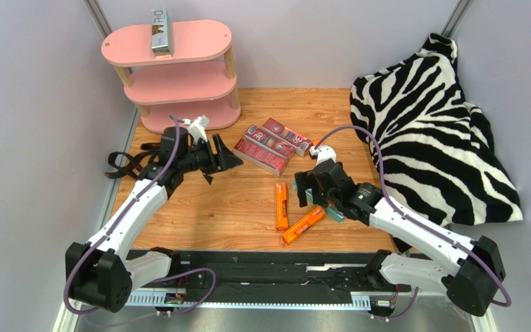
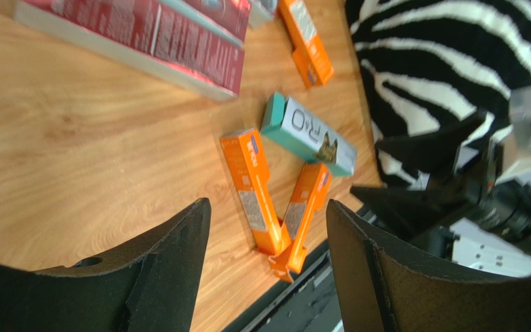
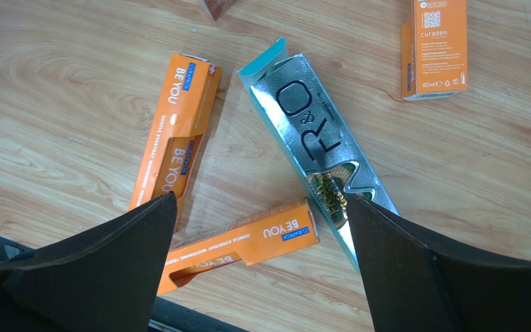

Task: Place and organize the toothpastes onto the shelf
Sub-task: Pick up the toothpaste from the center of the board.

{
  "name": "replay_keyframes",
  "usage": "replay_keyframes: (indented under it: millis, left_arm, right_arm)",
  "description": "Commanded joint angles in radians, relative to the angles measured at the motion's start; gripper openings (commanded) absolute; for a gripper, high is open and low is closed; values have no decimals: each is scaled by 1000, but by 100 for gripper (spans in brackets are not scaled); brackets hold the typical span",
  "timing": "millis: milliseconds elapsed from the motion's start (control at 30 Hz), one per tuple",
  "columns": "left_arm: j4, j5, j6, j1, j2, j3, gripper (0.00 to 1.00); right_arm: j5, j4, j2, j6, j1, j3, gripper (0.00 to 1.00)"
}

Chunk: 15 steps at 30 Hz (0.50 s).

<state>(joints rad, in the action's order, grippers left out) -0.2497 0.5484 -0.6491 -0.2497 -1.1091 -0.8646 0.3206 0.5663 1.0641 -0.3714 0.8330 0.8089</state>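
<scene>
The pink shelf (image 1: 171, 69) stands at the back left, with one silver-grey toothpaste carton (image 1: 161, 31) lying on its top board. Three dark red cartons (image 1: 272, 145) lie together mid-table and also show in the left wrist view (image 2: 143, 34). Two orange cartons (image 1: 281, 205) (image 1: 303, 225) lie in a V near the front. A third orange carton (image 3: 433, 45) lies farther back. The second silver-grey carton (image 3: 313, 131) lies beside them. My right gripper (image 1: 313, 190) (image 3: 261, 200) is open and empty, just above the silver and orange cartons. My left gripper (image 1: 220, 158) (image 2: 267, 207) is open and empty, in front of the shelf.
A zebra-print cloth (image 1: 427, 131) covers the right side of the table. A black strap (image 1: 126, 164) lies at the left edge by the left arm. A black rail (image 1: 268, 266) runs along the near edge. Grey walls close in the back and sides.
</scene>
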Motion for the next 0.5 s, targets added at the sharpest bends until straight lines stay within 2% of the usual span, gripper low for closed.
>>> replay_keyframes:
  millis: [0,200,467]
  left_arm:
    - [-8,27,74,-52,-29,7,71]
    - [-65,58,135,-65,-46,39,71]
    - [-2,120,106,-72,-49,98,71]
  right_arm:
    - [-126,-103,57,86,-92,39,100]
    - [-212,-128,186,176,-187,82,100]
    - [-339,-146,364,215,-276,139,99]
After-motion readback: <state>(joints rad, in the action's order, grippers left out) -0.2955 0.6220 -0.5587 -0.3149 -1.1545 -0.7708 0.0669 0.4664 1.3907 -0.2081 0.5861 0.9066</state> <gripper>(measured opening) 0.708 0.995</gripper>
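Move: The silver-and-teal toothpaste lies about 9 cm ahead of the right hand, 2 cm to its right and 10 cm below. On the board around it, the slanting orange box is some 8 cm nearer the base and 5 cm to its left. The upright orange box is 12 cm to its left and 2 cm nearer the base. The far orange box is 14 cm beyond it. From the left hand, the silver toothpaste is about 24 cm to the right, 2 cm ahead and 19 cm lower. The silver toothpaste is closed in on by the right hand, which goes forward and down, roughly 5 cm each, fingers wide open and tipping about 10 degrees steeper, without reaching it. The empty left hand, still partly open, sinks over bare board and draws back, turning slightly clockwise. ##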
